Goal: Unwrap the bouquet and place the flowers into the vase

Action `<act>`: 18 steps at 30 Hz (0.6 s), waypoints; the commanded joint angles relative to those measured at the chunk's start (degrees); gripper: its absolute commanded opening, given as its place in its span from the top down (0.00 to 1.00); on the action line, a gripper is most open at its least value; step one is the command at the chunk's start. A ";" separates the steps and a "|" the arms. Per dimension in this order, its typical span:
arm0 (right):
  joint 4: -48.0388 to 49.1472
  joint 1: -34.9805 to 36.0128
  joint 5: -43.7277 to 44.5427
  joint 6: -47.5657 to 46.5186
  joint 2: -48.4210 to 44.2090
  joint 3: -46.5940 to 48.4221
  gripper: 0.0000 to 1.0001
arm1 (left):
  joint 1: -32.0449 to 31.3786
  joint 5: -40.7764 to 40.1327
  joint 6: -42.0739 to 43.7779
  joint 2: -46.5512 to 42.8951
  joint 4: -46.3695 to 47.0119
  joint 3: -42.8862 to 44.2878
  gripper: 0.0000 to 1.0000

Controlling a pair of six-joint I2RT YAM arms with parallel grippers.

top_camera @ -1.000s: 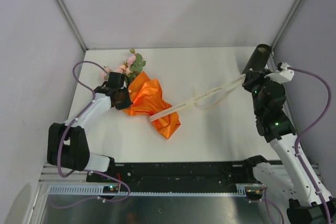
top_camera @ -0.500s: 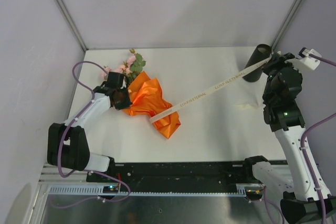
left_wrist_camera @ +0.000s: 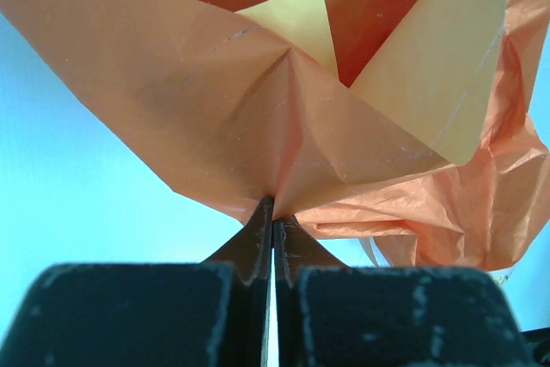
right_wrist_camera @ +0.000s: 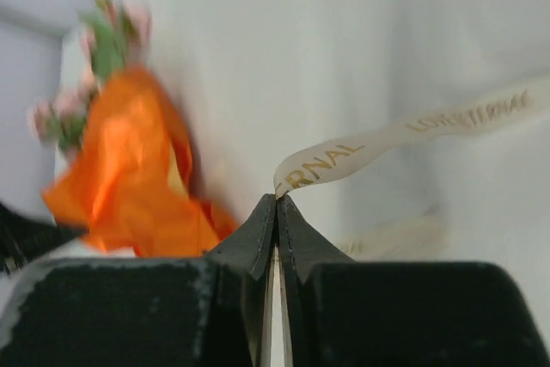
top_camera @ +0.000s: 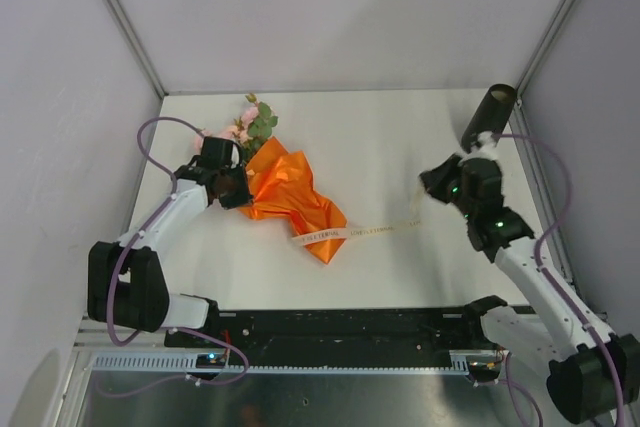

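The bouquet lies at the table's left, with its pink flowers (top_camera: 248,125) poking out of the crumpled orange paper (top_camera: 295,197). My left gripper (top_camera: 238,190) is shut on a fold of that paper (left_wrist_camera: 258,100), its tips (left_wrist_camera: 273,212) pinching the edge. A cream ribbon (top_camera: 350,233) with gold lettering lies slack from the paper's lower end toward my right gripper (top_camera: 428,184). In the right wrist view the ribbon (right_wrist_camera: 404,135) ends right at the shut tips (right_wrist_camera: 277,197). The paper (right_wrist_camera: 129,169) and flowers (right_wrist_camera: 103,49) are blurred beyond. The black vase (top_camera: 490,115) stands at the far right corner, behind the right arm.
Grey walls enclose the white table (top_camera: 380,147) on three sides, with metal posts at the back corners. A black rail (top_camera: 340,325) runs along the near edge between the arm bases. Purple cables (top_camera: 150,137) loop off both arms.
My right arm has swung from beside the vase down and left over the table. The ribbon, stretched taut before, now lies slack on the table. The left gripper has kept its hold.
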 commanded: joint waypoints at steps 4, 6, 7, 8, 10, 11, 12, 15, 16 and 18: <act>2.84 13.86 -2.53 16.88 9.20 -6.28 0.72 | 0.33 4.76 1.39 -1.47 0.72 -0.71 0.99; 3.62 15.74 -1.58 20.65 13.51 -6.79 0.61 | 0.33 5.51 1.43 -1.40 0.78 -0.77 0.99; 3.49 16.64 -0.93 22.38 15.71 -6.92 0.57 | 0.29 5.65 1.49 -1.39 0.81 -0.89 0.99; 3.16 17.31 -0.07 24.61 17.33 -6.99 0.52 | 0.31 5.81 1.65 -1.43 0.87 -1.00 0.99; 2.63 18.25 0.74 27.94 20.95 -7.04 0.47 | 0.32 6.19 1.82 -1.56 0.91 -1.19 0.99; 2.77 18.60 0.90 29.23 22.11 -7.04 0.45 | 0.33 6.30 1.82 -1.60 0.92 -1.28 0.99; 3.37 19.00 0.75 30.01 23.17 -7.05 0.44 | 0.33 6.44 1.82 -1.66 0.92 -1.33 0.99; 5.64 20.42 0.21 31.23 25.21 -7.12 0.41 | 0.29 6.64 1.84 -1.86 1.02 -1.36 0.99; 6.08 20.87 -0.16 31.97 25.86 -7.13 0.41 | 0.31 6.65 1.83 -1.88 1.06 -1.37 0.99; 5.64 21.30 -1.48 36.03 27.28 -7.07 0.40 | 0.32 6.62 1.80 -2.03 1.04 -1.37 0.99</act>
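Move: The ribbon stretch lying across the orange wrap's tail is about 17 cm to the right hand's left, 8 cm back and some 22 cm below; its free part is still pinched in that hand. The wrap's middle lies roughly 28 cm left and level fore-and-aft, and the vase about 16 cm ahead and 10 cm right. From the left hand, that ribbon stretch is some 22 cm right and 6 cm back. The ribbon is let go as the right fingers open to over half, while that hand swoops down about 18 cm, left about 12 and a little back, towards the stretch on the wrap's tail, its fingertips pitching some 35 degrees further downward. The left hand keeps its pinch on the wrap's edge, easing about a centimetre right and back. ##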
